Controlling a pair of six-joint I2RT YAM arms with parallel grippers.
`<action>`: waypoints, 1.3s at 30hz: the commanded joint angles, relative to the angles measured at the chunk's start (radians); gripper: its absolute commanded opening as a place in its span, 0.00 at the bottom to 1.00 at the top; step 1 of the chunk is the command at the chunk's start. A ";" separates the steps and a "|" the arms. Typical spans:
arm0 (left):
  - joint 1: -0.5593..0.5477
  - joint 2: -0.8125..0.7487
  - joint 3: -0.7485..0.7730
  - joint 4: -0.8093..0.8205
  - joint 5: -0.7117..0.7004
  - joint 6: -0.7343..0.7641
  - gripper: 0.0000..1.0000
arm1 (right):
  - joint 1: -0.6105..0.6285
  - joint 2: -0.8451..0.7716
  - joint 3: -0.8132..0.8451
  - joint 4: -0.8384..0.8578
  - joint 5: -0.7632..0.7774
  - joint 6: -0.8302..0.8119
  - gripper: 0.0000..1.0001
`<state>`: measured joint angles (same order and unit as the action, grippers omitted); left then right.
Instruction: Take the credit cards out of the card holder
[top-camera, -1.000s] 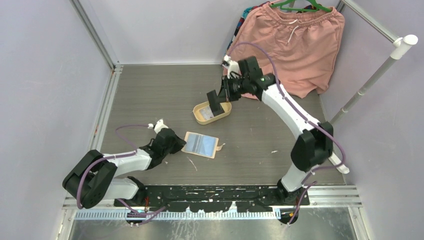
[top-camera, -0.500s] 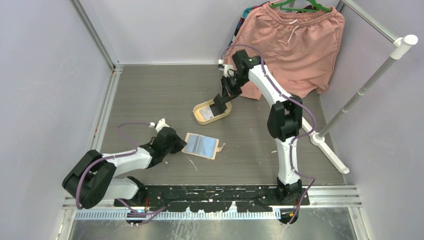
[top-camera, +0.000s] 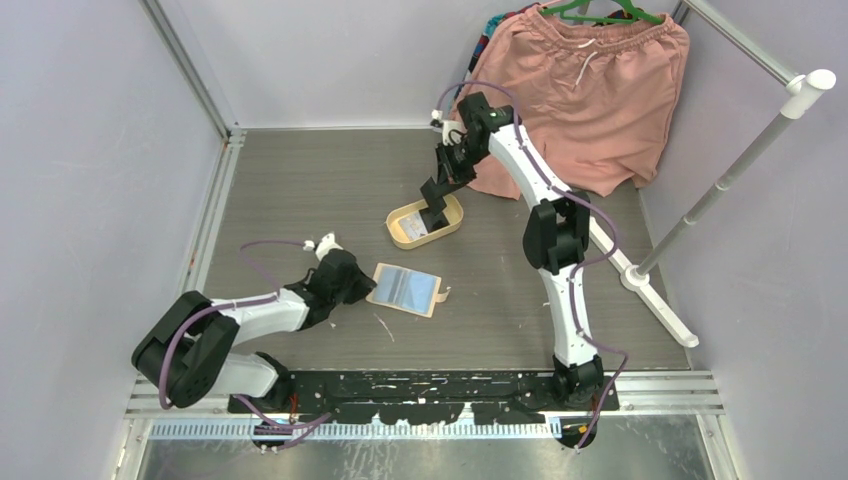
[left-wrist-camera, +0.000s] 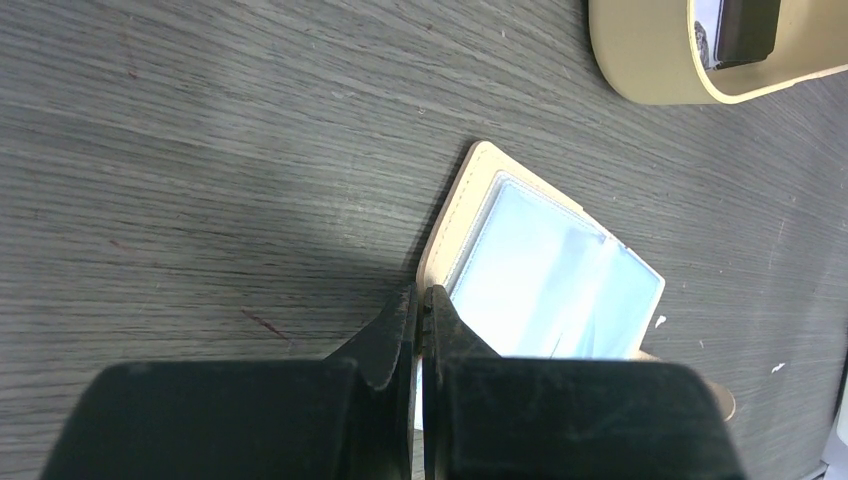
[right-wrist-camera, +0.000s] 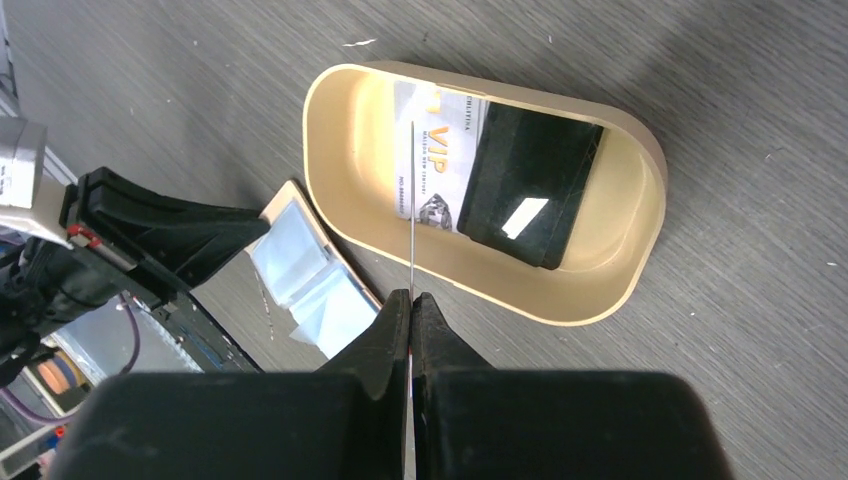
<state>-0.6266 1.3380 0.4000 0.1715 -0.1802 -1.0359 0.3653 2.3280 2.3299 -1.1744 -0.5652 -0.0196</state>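
Note:
The card holder (top-camera: 405, 288) lies open on the table, beige outside with pale blue pockets (left-wrist-camera: 550, 285) inside. My left gripper (left-wrist-camera: 422, 292) is shut, its tips against the holder's left edge (top-camera: 364, 285). My right gripper (right-wrist-camera: 411, 297) is shut on a thin credit card (right-wrist-camera: 411, 200), seen edge-on, hanging over the oval cream tray (right-wrist-camera: 640, 215). From above the held card looks dark (top-camera: 435, 213). Two credit cards lie in the tray: a white printed one (right-wrist-camera: 440, 150) and a plain black one with light glinting off it.
Pink shorts (top-camera: 590, 90) hang on a hanger at the back right, close behind the right arm. A white pole stand (top-camera: 730, 170) leans at the right. Pale walls enclose the table on three sides. The tray (top-camera: 400, 238) sits just behind the holder.
The right arm has folded inward, its elbow swinging left, while the held card stays over the tray and sits slightly lower. The left gripper has nudged a little to the right.

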 joint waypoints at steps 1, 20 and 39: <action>-0.006 0.070 -0.038 -0.202 0.005 0.054 0.00 | 0.005 -0.002 0.009 0.046 0.007 0.048 0.02; -0.006 0.092 -0.048 -0.186 0.011 0.048 0.00 | 0.011 0.030 -0.127 0.117 -0.003 0.056 0.02; -0.006 0.084 -0.072 -0.176 0.015 0.042 0.00 | 0.017 0.099 -0.123 0.120 0.047 0.058 0.01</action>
<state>-0.6266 1.3705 0.3946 0.2184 -0.1711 -1.0367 0.3767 2.4241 2.1895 -1.0679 -0.5327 0.0334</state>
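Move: The right hand holds a dark card that points down and to the left. The yellow tray's middle lies about 13 cm below it, some 3 cm left and 2 cm back; in the tray the white VIP card is about 5 cm left and 3 cm back of the hand, the black card about 1 cm left and 2 cm back. The card holder is some 17 cm back and 6 cm left. From the left hand, the tray is about 15 cm ahead and 10 cm right. Almost straight down, in steps with a brief near-stop partway, the right hand sinks some 8 cm over the yellow tray, its shut fingers keeping their pinch on the dark card. The wrist tilts about 10 degrees, and the card's free end goes below the rim towards the cards already lying inside; whether it touches them can't be seen clearly. ##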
